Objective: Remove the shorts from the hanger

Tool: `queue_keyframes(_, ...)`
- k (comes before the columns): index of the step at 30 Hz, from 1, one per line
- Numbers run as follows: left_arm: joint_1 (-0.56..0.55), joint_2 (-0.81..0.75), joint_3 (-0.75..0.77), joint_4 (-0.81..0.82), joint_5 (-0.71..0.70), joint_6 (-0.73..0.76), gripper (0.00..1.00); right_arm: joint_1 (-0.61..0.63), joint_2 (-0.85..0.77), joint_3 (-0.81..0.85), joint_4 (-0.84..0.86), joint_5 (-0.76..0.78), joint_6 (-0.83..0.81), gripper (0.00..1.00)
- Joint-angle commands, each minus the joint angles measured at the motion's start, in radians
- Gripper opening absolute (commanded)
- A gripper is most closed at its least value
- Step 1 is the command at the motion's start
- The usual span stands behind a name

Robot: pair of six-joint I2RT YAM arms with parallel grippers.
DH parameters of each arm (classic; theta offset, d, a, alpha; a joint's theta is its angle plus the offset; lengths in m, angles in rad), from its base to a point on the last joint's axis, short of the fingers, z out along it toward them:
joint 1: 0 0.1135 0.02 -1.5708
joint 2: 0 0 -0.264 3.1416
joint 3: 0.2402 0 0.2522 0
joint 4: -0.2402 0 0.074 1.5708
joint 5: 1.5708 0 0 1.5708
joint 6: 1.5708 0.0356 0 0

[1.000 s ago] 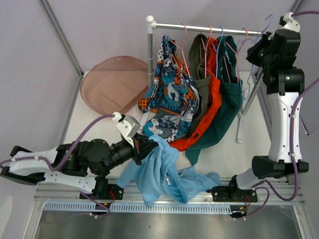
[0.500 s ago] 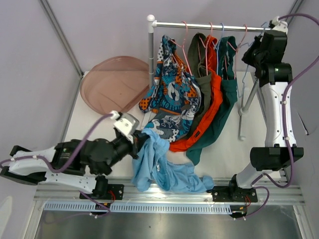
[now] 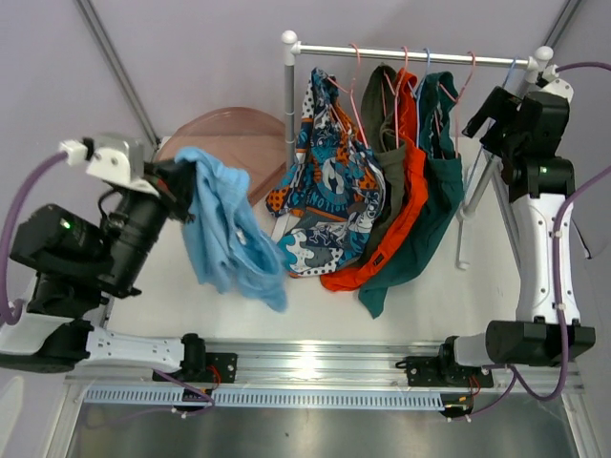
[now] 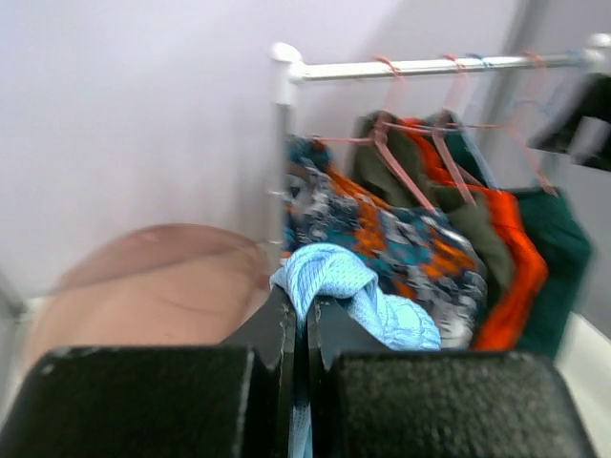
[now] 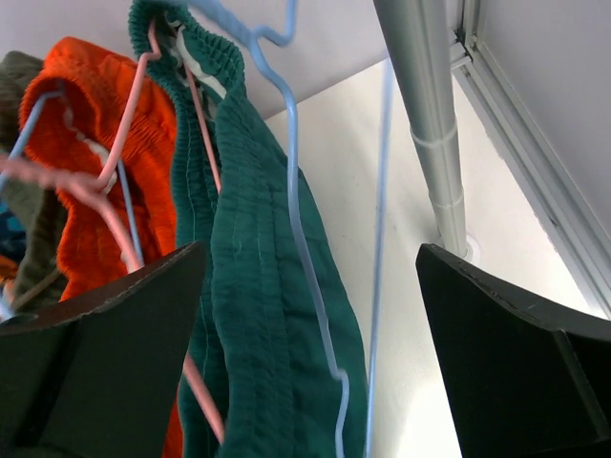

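My left gripper [image 3: 181, 191] is shut on the light blue shorts [image 3: 227, 239], held high off the table; the cloth hangs down from the fingers. In the left wrist view the blue cloth [image 4: 334, 277] is pinched between the shut fingers [image 4: 305, 320]. On the rail [image 3: 410, 54] hang the printed shorts [image 3: 325, 191], olive shorts [image 3: 389, 153], orange shorts [image 3: 406, 181] and dark teal shorts [image 3: 434, 181]. My right gripper [image 3: 487, 110] is open beside the rail's right end. In the right wrist view an empty blue hanger [image 5: 305, 239] hangs against the teal shorts [image 5: 253, 286] between the open fingers [image 5: 95, 315].
A round pink tray [image 3: 215, 157] lies at the back left of the table, behind the lifted blue shorts. The rack's left post [image 3: 289, 95] and right post [image 5: 430, 124] stand on the white table [image 3: 458, 286]. Grey walls close in both sides.
My left arm has lifted and swung left, carrying the light blue shorts from the table's front up toward the pink tray. My right gripper has shifted slightly near the rail's right end.
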Motion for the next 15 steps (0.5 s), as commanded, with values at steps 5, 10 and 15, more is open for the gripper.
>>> queue_keyframes(5, 0.391, 0.294, 0.397, -0.01, 0.258, 0.157, 0.0, -0.003, -0.214, -0.071, -0.007, 0.007, 0.011, 1.0)
queue_keyframes(10, 0.693, 0.471, 0.649, -0.131, 0.481, 0.011, 0.0, -0.003, -0.326, -0.144, -0.024, -0.025, 0.036, 0.99)
queue_keyframes(15, 0.93, 0.688, 0.79, -0.148, 0.582, -0.061, 0.0, -0.003, -0.424, -0.241, -0.027, -0.108, 0.051, 0.99)
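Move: The left hand holds the light-blue shorts; the pink tray's middle lies about 38 cm ahead, 10 to the left and 50 below. The patterned shorts hang roughly 28 cm ahead, 22 right, 36 below. From the empty right hand, the green shorts' middle is some 5 cm ahead, 8 left, 18 below, the orange shorts about 3 ahead, 14 left, 22 below, and the bare blue hanger about 5 straight ahead, level in height. Left carries the pinched blue shorts 15 cm forward, rising 10, turning counter-clockwise; open right backs 11 cm off. ##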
